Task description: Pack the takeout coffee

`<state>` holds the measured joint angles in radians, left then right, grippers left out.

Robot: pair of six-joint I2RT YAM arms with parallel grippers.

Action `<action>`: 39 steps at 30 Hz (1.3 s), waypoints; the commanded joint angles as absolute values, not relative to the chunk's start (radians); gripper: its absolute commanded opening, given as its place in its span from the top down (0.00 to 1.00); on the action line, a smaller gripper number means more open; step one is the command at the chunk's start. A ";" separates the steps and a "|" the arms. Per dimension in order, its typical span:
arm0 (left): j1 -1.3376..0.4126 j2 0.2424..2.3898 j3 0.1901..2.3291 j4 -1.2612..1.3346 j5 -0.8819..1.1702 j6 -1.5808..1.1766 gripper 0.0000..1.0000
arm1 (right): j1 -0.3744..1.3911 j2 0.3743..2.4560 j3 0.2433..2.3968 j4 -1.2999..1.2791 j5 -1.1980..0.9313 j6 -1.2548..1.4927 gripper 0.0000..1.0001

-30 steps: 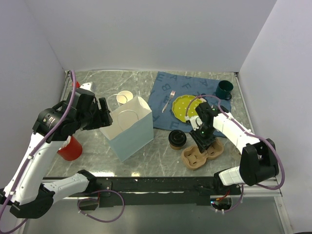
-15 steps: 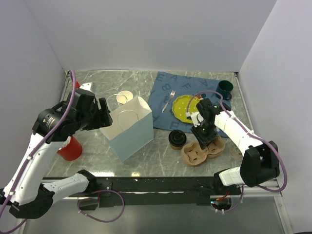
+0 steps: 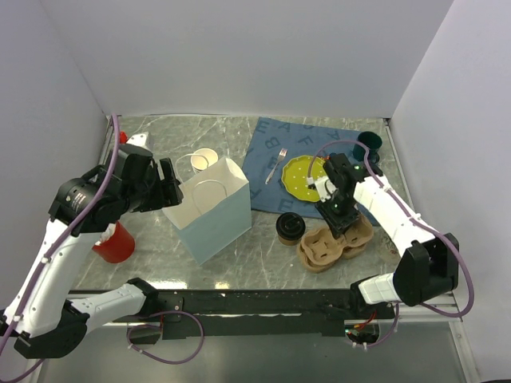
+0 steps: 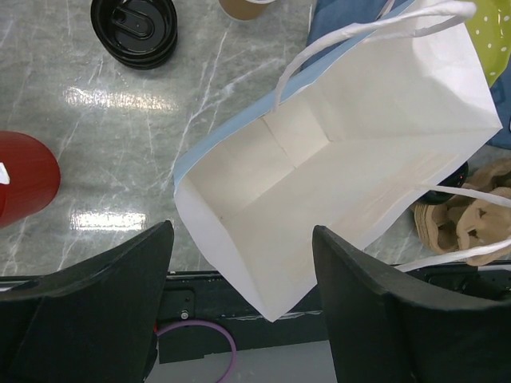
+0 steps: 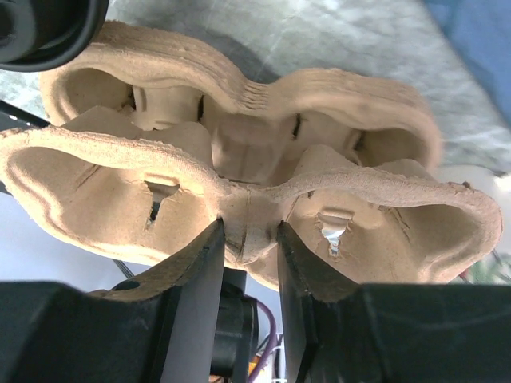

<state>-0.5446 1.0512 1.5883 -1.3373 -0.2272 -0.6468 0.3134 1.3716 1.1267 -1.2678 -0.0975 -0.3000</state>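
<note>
The takeout coffee [image 3: 291,227], a small cup under a black lid, stands on the marble table between the bag and the carrier; its lid edge [image 5: 36,36] shows at the top left of the right wrist view. My right gripper [image 3: 340,220] [image 5: 247,239] is shut on the middle rib of a brown pulp cup carrier [image 3: 329,247] [image 5: 239,136]. A white paper bag [image 3: 211,209] [image 4: 343,183] with blue outer sides stands open and empty. My left gripper [image 3: 169,191] [image 4: 241,235] is open beside the bag's left edge, with the bag's near corner between its fingers, untouched.
A red cup [image 3: 116,243] [image 4: 24,183] stands left of the bag. Lidless paper cups [image 3: 204,159] sit behind it, and black lids [image 4: 133,30] lie nearby. On a blue cloth [image 3: 319,148] are a yellow plate [image 3: 302,177], a fork [image 3: 275,165] and a green mug [image 3: 367,146]. White walls enclose the table.
My right gripper has closed tighter on the carrier's middle rib and lifted it a little off the carrier beneath it. The left arm has barely moved.
</note>
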 commanded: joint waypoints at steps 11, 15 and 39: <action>-0.549 1.055 1.628 -1.371 -0.322 -0.670 0.24 | 0.324 1.408 1.764 -1.474 0.043 -0.175 0.66; -0.548 1.048 1.615 -1.371 -0.357 -0.699 0.23 | 0.414 1.502 2.086 -1.502 0.055 -0.120 0.65; -0.465 0.976 1.477 -1.243 -0.249 -0.710 0.64 | 0.940 1.614 2.179 -0.813 0.057 0.071 0.64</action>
<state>-0.4679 1.0115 1.5009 -1.3178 -0.2993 -0.7361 0.9047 1.6314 2.2055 -0.9123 0.0593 0.0212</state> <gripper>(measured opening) 0.383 0.355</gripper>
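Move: Some 35 cm to the left of the right hand and about 4 cm ahead stands the open paper bag, its middle roughly 4 cm above the hand. The lidded coffee is 14 cm left, 2 cm ahead and 4 cm lower; the rest of the cup trays lie 7 cm below, 1 cm left and level fore-and-aft. From the left hand, the bag's middle is about 3 cm ahead, 10 cm right and 16 cm down; the red tub is 18 cm left, 2 cm back, 24 cm below. Sweeping the already pinched cup tray up off its place and forward, the right hand then carries it left towards the paper bag, some 30 cm up and 27 cm left in all, easing back slightly. Its wrist tips from straight down to forward-left, slightly down. The left hand slides about 3 cm left beside the bag's rim, turns some 10 degrees counter-clockwise and half closes. ##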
